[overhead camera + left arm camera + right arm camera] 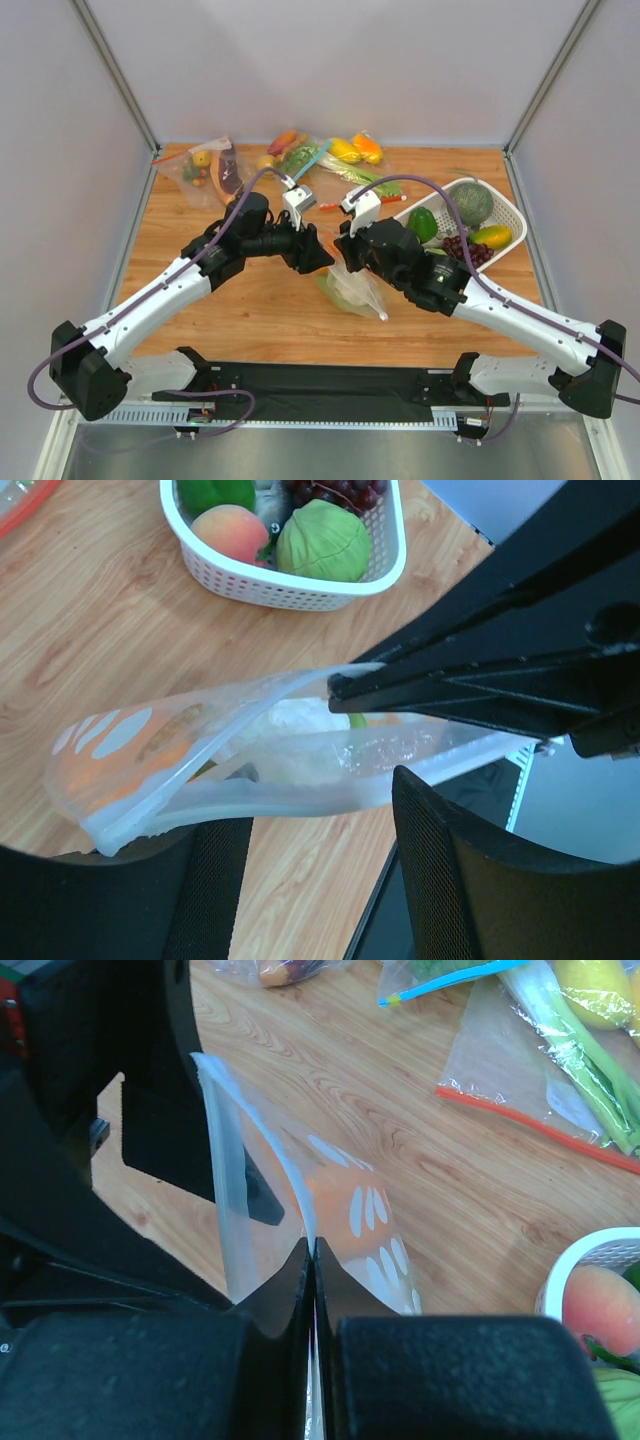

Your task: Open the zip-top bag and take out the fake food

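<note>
The zip-top bag [352, 290], clear with pale dots, hangs between both arms just above the table's middle. My right gripper [312, 1245] is shut on one lip of its mouth; its black fingers [345, 688] show pinching that lip in the left wrist view. The bag's mouth [250, 780] gapes. My left gripper [312, 815] is open, its fingers wide apart right at the other lip, gripping nothing. The fake food is inside: an orange [85, 770] [330, 1195] near my grippers, a white cauliflower [290, 725] midway, and a sliver of green piece [357, 720].
A white basket [505, 215] [300, 595] at the right holds a green pepper, a melon, grapes and a peach. Other filled bags lie along the back edge [205, 170] [340, 155]; one has a red zip strip [540, 1125]. A black mat [320, 385] spans the near edge.
</note>
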`<state>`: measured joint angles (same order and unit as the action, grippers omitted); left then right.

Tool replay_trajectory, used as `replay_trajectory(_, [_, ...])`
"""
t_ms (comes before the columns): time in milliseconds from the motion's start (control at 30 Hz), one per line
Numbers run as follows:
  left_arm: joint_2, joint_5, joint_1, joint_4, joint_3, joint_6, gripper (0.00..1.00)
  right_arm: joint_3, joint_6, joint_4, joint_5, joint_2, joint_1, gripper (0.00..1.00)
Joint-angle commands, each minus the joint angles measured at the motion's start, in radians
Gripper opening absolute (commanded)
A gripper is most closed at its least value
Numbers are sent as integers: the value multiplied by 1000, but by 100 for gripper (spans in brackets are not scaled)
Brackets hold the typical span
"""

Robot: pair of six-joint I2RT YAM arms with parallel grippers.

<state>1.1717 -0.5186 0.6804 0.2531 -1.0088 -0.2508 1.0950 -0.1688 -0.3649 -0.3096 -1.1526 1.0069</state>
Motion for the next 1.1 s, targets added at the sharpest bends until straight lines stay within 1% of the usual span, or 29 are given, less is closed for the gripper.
replay_trajectory(0, [9, 9, -1, -43, 3, -44, 64, 46, -31, 55, -46, 4, 27, 0])
replay_trajectory(133, [16, 28, -4, -49, 4, -62, 62, 45, -43, 61, -49, 10, 44, 0])
replay_trajectory(167, [16, 38, -4, -46, 4, -65, 58, 43, -44, 60, -51, 10, 48, 0])
replay_trajectory(233, [22, 52, -11, -43, 6, -76, 52, 40, -55, 61, -52, 14, 55, 0])
replay_trajectory(267, [23, 51, -12, -43, 6, -79, 43, 37, -58, 63, -52, 17, 61, 0])
replay_trajectory(333, [26, 48, -13, -40, 3, -84, 29, 29, -61, 67, -63, 27, 67, 0])
replay_trajectory(367, [31, 45, -15, -31, -2, -82, 20, 28, -61, 67, -71, 31, 70, 0])
replay_trajectory(467, [36, 37, -15, -14, -8, -77, 7, 17, -49, 66, -127, 47, 70, 0])
replay_trajectory(567, [40, 23, -16, 24, -31, -53, 0, 16, -11, 47, -218, 53, 68, 0])
replay_trajectory(633, [43, 5, -24, 78, -72, -7, 0, 23, 12, 24, -302, 48, 70, 0])
replay_trajectory(733, [42, -15, -51, 152, -119, 45, 0, 25, 34, -8, -359, 42, 49, 0])
replay_trajectory(933, [89, -78, -97, 268, -185, 108, 0, -15, 17, -34, -365, 56, -48, 0])
replay_trajectory(1067, [128, -158, -116, 327, -223, 127, 0, -52, -8, -51, -353, 67, -112, 0])
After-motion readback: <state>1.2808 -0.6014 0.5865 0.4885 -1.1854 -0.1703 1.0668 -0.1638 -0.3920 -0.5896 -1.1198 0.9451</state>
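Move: The bag's free rim sits right at the open left fingertips, roughly 1 cm ahead, 1 cm right and 1 cm lower. From that hand the orange food is about 6 cm ahead, 1 cm right and 8 cm below; the cauliflower is level, 5 cm right, 8 cm below. The right hand already pinches the opposite rim; from it the basket's middle lies some 28 cm right, 1 cm ahead, and the peach 15 cm right, level, both about 18 cm below. Left eases forward and shuts on the bag rim; right, still gripping, draws its rim some 7 cm right-forward. ##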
